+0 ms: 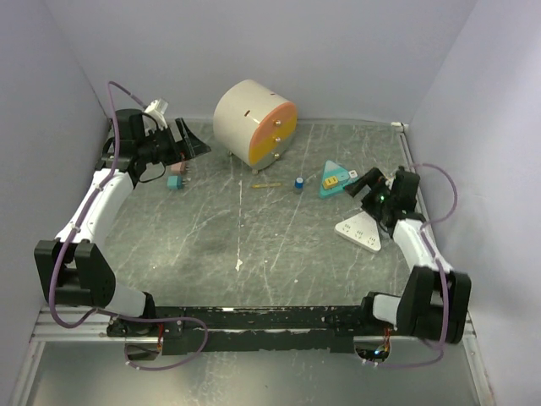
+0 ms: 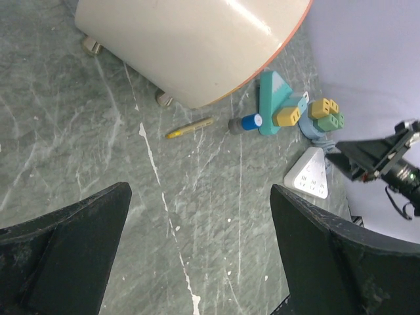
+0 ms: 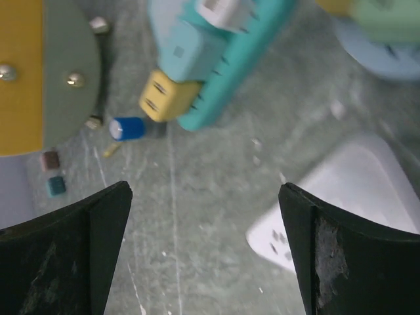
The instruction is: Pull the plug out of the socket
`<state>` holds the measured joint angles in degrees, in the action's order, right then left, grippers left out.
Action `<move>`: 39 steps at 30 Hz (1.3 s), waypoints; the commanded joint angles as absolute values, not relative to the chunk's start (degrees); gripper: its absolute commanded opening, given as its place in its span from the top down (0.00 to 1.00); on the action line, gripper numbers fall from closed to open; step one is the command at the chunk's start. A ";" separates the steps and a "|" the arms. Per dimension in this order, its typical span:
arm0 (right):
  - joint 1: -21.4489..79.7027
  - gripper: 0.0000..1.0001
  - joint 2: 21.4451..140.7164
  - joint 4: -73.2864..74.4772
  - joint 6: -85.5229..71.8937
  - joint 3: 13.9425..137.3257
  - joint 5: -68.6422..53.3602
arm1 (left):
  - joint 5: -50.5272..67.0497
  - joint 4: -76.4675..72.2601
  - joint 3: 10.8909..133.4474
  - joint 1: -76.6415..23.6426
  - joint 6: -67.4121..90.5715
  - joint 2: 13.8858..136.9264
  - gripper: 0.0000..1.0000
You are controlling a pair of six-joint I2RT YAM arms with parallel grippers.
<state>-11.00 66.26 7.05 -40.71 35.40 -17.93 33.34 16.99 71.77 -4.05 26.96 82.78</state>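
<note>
A teal triangular socket [image 1: 332, 181] lies right of centre with a yellow plug [image 1: 329, 180] stuck in it. In the right wrist view the teal socket [image 3: 244, 64] carries the yellow plug [image 3: 163, 96], a light teal plug [image 3: 190, 49] and a white plug [image 3: 220, 9]. The left wrist view shows the socket [image 2: 272, 97] and yellow plug [image 2: 287, 116] far off. My right gripper [image 1: 368, 183] [image 3: 205, 197] is open and empty, just right of the socket, above a corner of the white socket. My left gripper [image 1: 188, 140] [image 2: 200, 197] is open and empty at the far left.
A white triangular socket [image 1: 359, 230] lies under my right arm. A round blue socket [image 2: 325, 117] with yellow and green plugs sits beside the teal one. A cream and orange drum [image 1: 255, 121], a blue cap [image 1: 299, 183], a yellow pencil [image 1: 267, 184] and loose plugs [image 1: 176, 181] lie about.
</note>
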 commanded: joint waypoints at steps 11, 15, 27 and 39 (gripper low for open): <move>-4.63 0.07 98.97 4.79 -33.63 65.82 -8.94 | 33.53 15.31 71.10 -4.12 26.27 84.73 0.01; -4.84 0.15 108.11 9.64 -28.57 75.76 -9.86 | 34.59 14.52 70.80 -4.13 26.70 84.91 0.01; -2.55 0.35 118.78 13.43 -21.88 81.29 -23.05 | 36.72 13.18 70.18 -4.14 27.68 85.02 0.01; 7.55 0.39 111.97 8.14 -19.39 67.76 -22.92 | 36.83 12.90 69.96 -4.44 27.86 85.03 0.01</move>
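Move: Some 13 cm ahead of the right hand, 4 cm to its left and 8 cm below, the teal triangular socket lies with its plugs on. The blue-capped bottle stands about 12 cm ahead and 15 cm left, the white socket roughly 4 cm back and 2 cm right, and the round blue socket with yellow and green plugs about 8 cm ahead and 9 cm right. From the left hand, the teal socket is around 8 cm ahead, 38 cm right and well below. Reaching forward about 19 cm, first rising a little, then sinking to the far side of the teal socket, the right hand partly closes its fingers around the far corner. It then draws back and sweeps some 10 cm left, dragging the socket along with a finger against its far edge, while turning about 30 degrees counter-clockwise. ##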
